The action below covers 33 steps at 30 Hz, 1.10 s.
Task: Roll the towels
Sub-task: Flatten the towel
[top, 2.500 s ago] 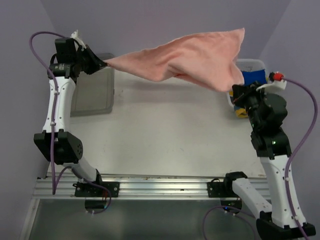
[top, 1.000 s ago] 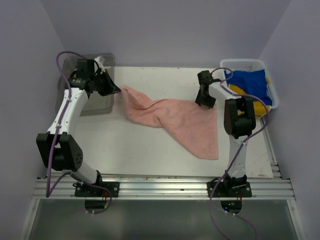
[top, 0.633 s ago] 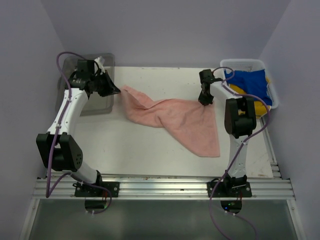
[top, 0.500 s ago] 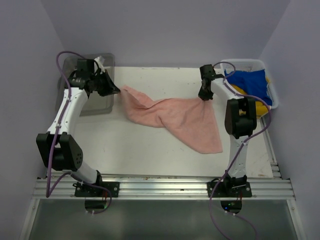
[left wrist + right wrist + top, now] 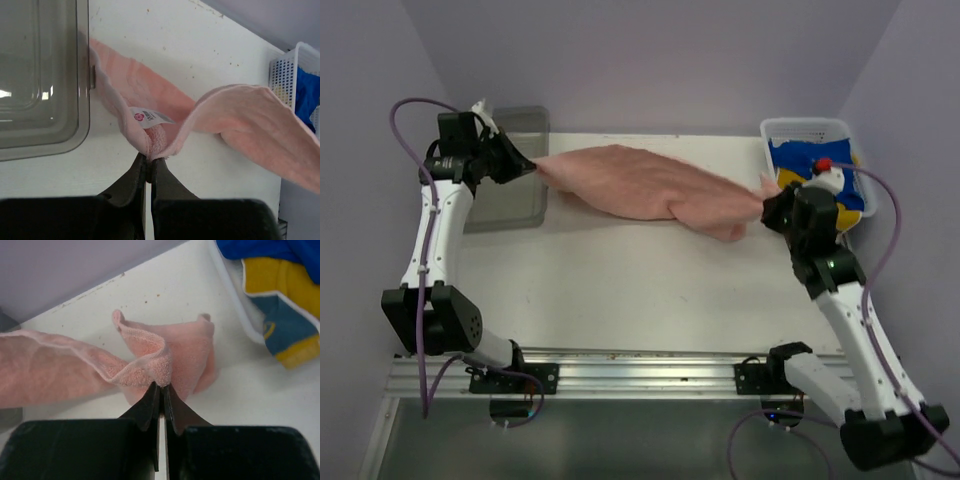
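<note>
The salmon pink towel (image 5: 640, 185) hangs stretched between both grippers above the back of the table. My left gripper (image 5: 532, 165) is shut on its left corner, beside a white label (image 5: 150, 117); its tip (image 5: 148, 159) pinches the folded hem. My right gripper (image 5: 767, 205) is shut on the right corner, the cloth (image 5: 150, 367) bunched at the tips (image 5: 161, 386). The slack middle (image 5: 250, 125) sags toward the table. A royal blue towel (image 5: 810, 160) and a yellow one (image 5: 295, 285) lie in the basket.
A white mesh basket (image 5: 808, 126) stands at the back right, close to the right gripper. A grey translucent tray (image 5: 510, 195) lies at the back left, just beside the left gripper. White table (image 5: 640, 290) runs to the metal rail at the near edge.
The right gripper still has the pink towel's right corner and is lower than before. The left arm is lower too. The towel went from hanging high between both grippers to hanging lower.
</note>
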Motion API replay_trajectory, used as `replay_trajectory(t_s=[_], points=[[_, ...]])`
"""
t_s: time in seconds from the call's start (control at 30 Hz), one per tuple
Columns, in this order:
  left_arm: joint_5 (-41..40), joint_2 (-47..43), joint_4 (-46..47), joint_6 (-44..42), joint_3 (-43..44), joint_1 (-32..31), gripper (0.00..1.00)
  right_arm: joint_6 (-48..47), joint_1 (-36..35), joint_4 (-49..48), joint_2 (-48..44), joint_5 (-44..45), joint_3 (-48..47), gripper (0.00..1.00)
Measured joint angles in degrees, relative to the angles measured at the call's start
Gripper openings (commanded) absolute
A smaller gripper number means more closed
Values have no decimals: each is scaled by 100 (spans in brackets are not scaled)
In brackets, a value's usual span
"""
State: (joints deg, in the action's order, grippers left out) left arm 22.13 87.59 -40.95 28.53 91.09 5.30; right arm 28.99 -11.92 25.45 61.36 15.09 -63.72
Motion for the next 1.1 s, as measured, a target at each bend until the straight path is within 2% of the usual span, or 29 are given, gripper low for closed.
replay_trajectory(t_s=[0.03, 0.13, 0.2, 0.3, 0.53, 0.63, 0.97, 1.1], points=[[4, -149, 17, 28, -249, 13, 0, 166, -28, -125, -728, 31, 684, 35], [26, -586, 87, 66, -1132, 26, 0, 817, -50, 409, -2271, 114, 2236, 55], [48, -728, 133, 87, -1611, 26, 0, 1235, -44, 992, -2599, 181, 2787, 56], [85, -752, 142, 96, -2111, 31, 0, 1580, -44, 1552, -2420, 210, 2983, 56], [105, -769, 151, 83, -2232, 31, 0, 1661, -26, 1641, -229, 219, 2251, 59], [101, -793, 146, 81, -2229, 31, 0, 1714, 149, 1617, 199, 114, 2210, 59], [-4, -876, 144, 33, -2229, 31, 0, 2041, 1193, 1897, -713, -387, 3047, 58], [-4, -874, 144, 31, -2229, 31, 0, 2035, 1714, 1952, -761, -581, 3305, 57]])
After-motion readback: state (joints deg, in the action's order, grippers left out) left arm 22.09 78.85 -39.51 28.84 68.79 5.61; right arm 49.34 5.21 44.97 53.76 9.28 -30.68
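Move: The pink towel hangs in the air with both hands still pinching its ends; its middle is some 24 cm left of the right hand, about 2 cm farther out and 8 cm below. From the left hand, that middle is about 24 cm to the right, 2 cm nearer and 8 cm down. The white basket stands roughly 17 cm ahead of the right hand, 15 cm right and 20 cm lower; the grey bin is 12 cm ahead of the left hand, 10 cm left, 22 cm down. Right fingers open off the towel, sinking about 25 cm and backing 15; left lowers its pinched end about 10. ##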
